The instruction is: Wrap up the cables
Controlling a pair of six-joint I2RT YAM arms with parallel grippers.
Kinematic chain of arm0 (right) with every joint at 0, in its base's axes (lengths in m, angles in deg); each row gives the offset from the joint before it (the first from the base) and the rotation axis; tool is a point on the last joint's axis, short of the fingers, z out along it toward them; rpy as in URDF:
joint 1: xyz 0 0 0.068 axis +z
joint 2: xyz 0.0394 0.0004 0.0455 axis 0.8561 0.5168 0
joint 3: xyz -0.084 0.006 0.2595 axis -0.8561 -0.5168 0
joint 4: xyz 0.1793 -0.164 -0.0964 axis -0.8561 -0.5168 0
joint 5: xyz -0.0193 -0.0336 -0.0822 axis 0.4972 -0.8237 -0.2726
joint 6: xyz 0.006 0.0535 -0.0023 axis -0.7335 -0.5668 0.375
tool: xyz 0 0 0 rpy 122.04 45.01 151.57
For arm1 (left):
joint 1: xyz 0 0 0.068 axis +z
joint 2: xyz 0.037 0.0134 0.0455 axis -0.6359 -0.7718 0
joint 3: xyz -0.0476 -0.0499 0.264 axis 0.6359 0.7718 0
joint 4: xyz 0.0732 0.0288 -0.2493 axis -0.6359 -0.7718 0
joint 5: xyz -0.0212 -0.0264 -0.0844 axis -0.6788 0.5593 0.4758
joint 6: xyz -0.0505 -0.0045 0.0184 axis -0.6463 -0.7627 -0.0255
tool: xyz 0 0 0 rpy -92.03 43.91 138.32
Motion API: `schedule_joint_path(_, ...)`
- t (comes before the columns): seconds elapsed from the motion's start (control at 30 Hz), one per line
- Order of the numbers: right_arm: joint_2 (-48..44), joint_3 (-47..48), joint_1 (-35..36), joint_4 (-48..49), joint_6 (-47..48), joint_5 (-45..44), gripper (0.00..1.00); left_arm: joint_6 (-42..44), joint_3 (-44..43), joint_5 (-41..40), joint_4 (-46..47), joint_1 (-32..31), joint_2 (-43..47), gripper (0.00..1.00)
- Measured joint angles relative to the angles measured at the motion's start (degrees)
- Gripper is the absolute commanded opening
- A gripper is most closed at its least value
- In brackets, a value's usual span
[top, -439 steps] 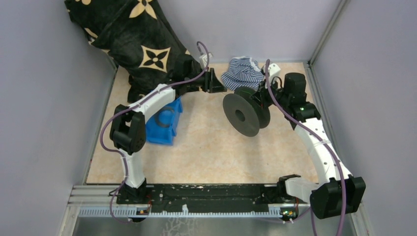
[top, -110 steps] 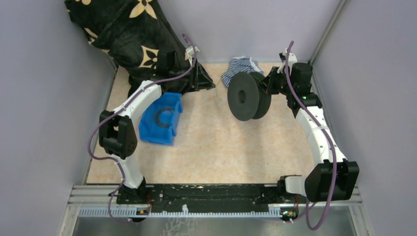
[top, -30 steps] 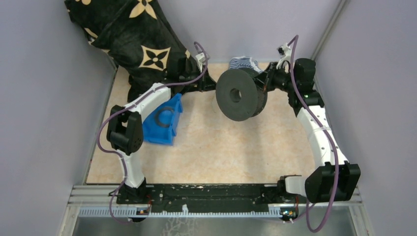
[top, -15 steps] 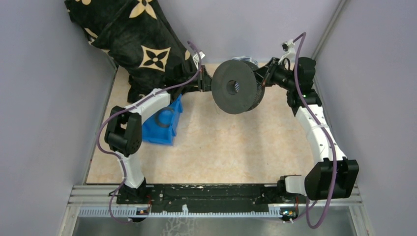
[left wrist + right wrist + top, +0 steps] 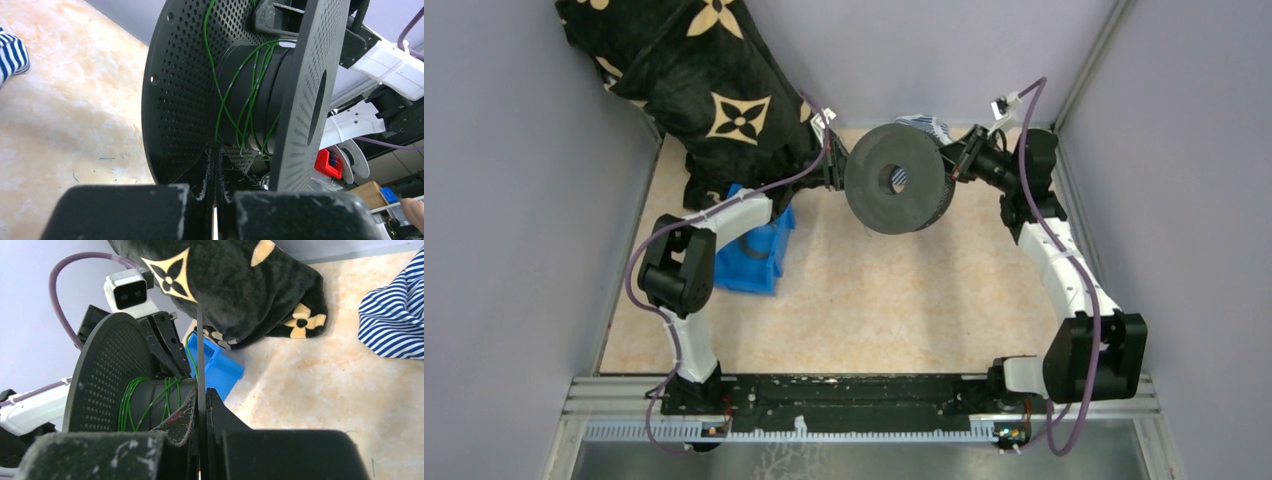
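The thin green cable lies in loose turns round the hub of a black perforated spool. One strand runs down from the hub into my left gripper, which is shut on it. In the top view my left gripper sits just left of the spool, partly hidden behind it. My right gripper holds the spool in the air from the right. Its jaws are shut on the edge of one flange, seen edge-on. The green turns show on the hub beside them.
A blue bin holding a black ring stands under the left forearm. A black flowered blanket fills the back left corner. A blue-and-white striped cloth lies behind the spool. Grey walls close in both sides.
My right arm has carried the spool leftward and turned its flat face more toward the camera. My left gripper has stayed close beside it, and has now shut on the strand.
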Motion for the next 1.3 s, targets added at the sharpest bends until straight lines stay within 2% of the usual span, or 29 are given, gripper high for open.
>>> schedule_joint_path(0.43, 0.96, -1.99, 0.00, 4.17, -2.43, 1.60, 0.00, -2.95, 2.29, 0.48, 5.49, -1.01, -1.64, 0.17)
schedule_joint_path(0.6, 1.03, -1.99, -0.02, 4.15, -2.27, 2.19, 0.00, -2.86, 2.99, 0.81, 6.21, -1.01, -1.62, 0.20)
schedule_joint_path(1.03, 1.62, -1.99, -1.46, 4.07, -0.92, 4.63, 0.00, 0.48, 5.60, 1.73, 4.17, -0.96, -0.61, 0.32)
schedule_joint_path(1.3, 1.60, -1.99, -3.10, 4.46, -1.07, 2.60, 0.00, 4.66, 7.06, 2.16, 1.66, -0.48, -0.52, 0.42)
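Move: The spool's middle lies about 9 cm to the right of the left hand, nearly level in reach and a touch higher; the green cable is in its closed fingertips between the flanges. From the left hand, the blue bin sits some 25 cm to the left, 6 cm farther out and 24 cm below, and the striped cloth roughly 30 cm ahead, 16 cm right and 26 cm below. The right hand grips the spool's rim, with its middle about 11 cm left, 3 cm back and slightly above. The left fingers let go of the green cable, opening to a bit over a third while the hand sinks about 5 cm and draws back some 2 cm, out from between the flanges. The right hand keeps its pinch on the lower flange, first nearly still and settling about 1 cm, then carries the spool roughly 2 cm to the right, away from the left hand, and slightly forward. ##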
